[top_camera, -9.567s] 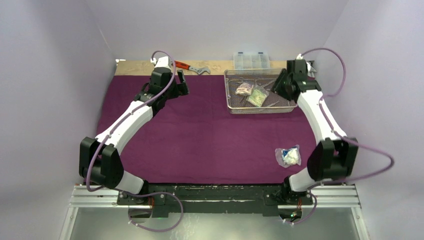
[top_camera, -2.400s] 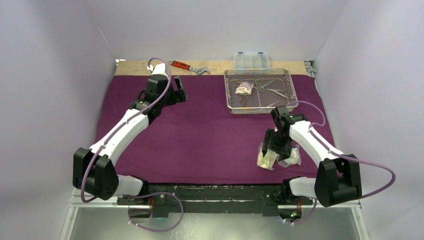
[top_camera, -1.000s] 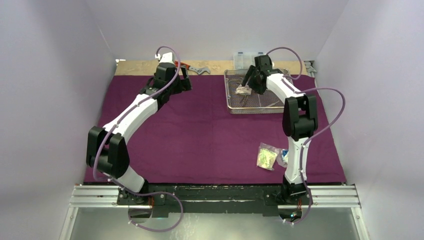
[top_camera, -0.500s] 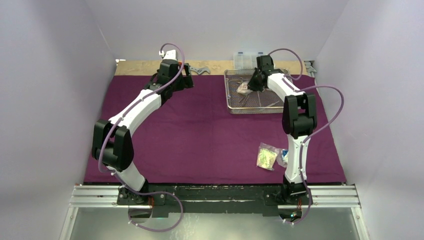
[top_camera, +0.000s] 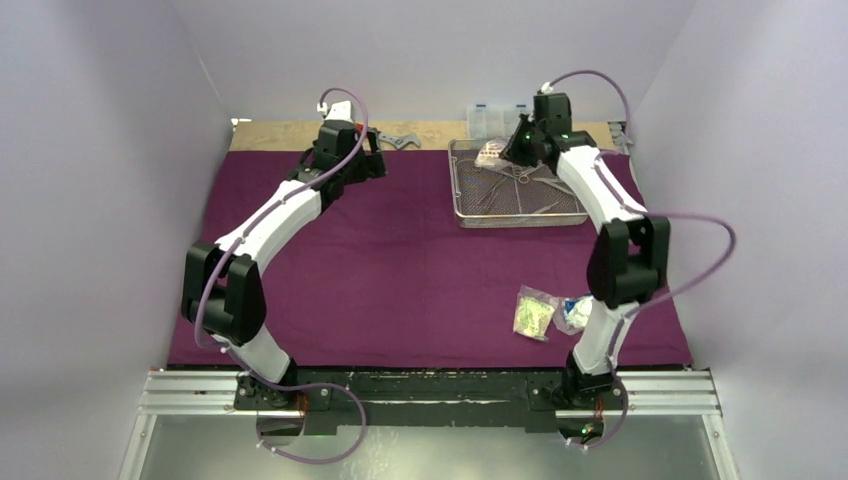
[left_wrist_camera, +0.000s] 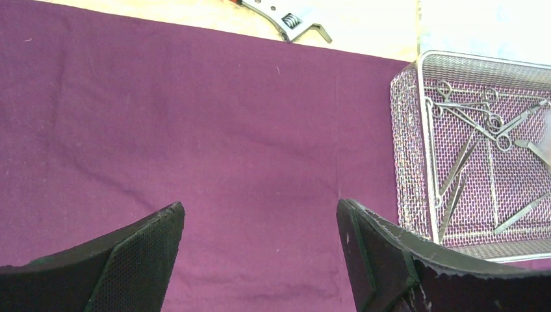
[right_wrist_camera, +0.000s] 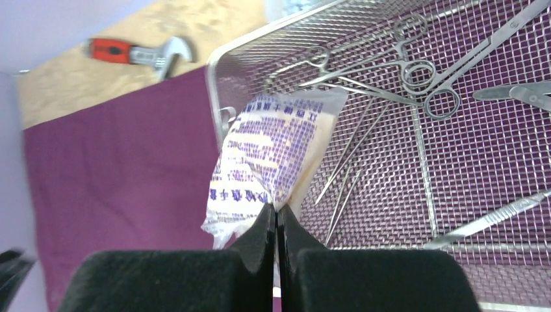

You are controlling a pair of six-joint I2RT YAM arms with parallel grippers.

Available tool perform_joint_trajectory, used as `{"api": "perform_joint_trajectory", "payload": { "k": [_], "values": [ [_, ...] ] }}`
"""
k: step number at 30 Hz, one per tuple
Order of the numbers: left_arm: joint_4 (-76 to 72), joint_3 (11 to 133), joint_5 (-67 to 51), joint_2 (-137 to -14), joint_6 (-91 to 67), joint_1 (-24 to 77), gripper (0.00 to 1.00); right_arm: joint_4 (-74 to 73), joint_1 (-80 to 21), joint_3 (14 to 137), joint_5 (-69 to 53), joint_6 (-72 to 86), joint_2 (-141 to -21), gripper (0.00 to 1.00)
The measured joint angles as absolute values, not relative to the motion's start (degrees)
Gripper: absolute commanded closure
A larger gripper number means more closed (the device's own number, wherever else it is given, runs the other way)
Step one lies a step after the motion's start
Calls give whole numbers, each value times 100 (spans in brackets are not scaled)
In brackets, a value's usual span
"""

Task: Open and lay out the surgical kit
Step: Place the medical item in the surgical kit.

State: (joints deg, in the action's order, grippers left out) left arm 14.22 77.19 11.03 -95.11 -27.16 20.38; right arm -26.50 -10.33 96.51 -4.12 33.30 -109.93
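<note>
The dark-purple cloth (top_camera: 400,260) lies spread over the table. At its back right stands the wire-mesh tray (top_camera: 457,190), holding scissor-like forceps (right_wrist_camera: 416,71) and slim tweezers (right_wrist_camera: 344,172). My right gripper (right_wrist_camera: 277,208) is shut on the edge of a clear packet (right_wrist_camera: 273,149) with purple print, held up over the tray's back left part (top_camera: 490,153). Two more packets (top_camera: 535,312) lie together on the cloth at the front right. The left gripper (left_wrist_camera: 260,211) hangs open over bare cloth, left of the tray (left_wrist_camera: 422,130), with nothing between its fingers.
A red-handled wrench (top_camera: 395,140) lies on the wooden strip behind the cloth. A clear plastic compartment box (top_camera: 497,115) stands behind the tray. Pale walls close in the table on three sides.
My right gripper has shut on the printed packet in the tray and lifted it up and toward the back. The left arm has hardly moved.
</note>
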Motion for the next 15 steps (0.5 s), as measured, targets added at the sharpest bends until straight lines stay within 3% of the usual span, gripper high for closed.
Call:
{"api": "perform_joint_trajectory", "payload": {
  "k": [15],
  "values": [
    [1376, 6945, 803, -8803, -2853, 2038, 14, -3395, -1081, 5601, -2104, 2952, -7091, 100]
  ]
}}
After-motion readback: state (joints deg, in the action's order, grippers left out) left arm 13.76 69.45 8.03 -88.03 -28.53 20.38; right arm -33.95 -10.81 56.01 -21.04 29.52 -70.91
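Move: The right hand already holds the medical item above the tray, whose middle lies about 4 cm to its right and 13 below. The bare cloth to lay it on is some 32 cm back, 4 left and 15 down; the green packet lies 33 back and 3 right, the blue-white packet 33 back and 11 right. From the left hand that cloth is roughly 28 cm back and 20 right. Right hand carries the item some 22 cm back towards the green packet, up then down; left backs off slightly. ##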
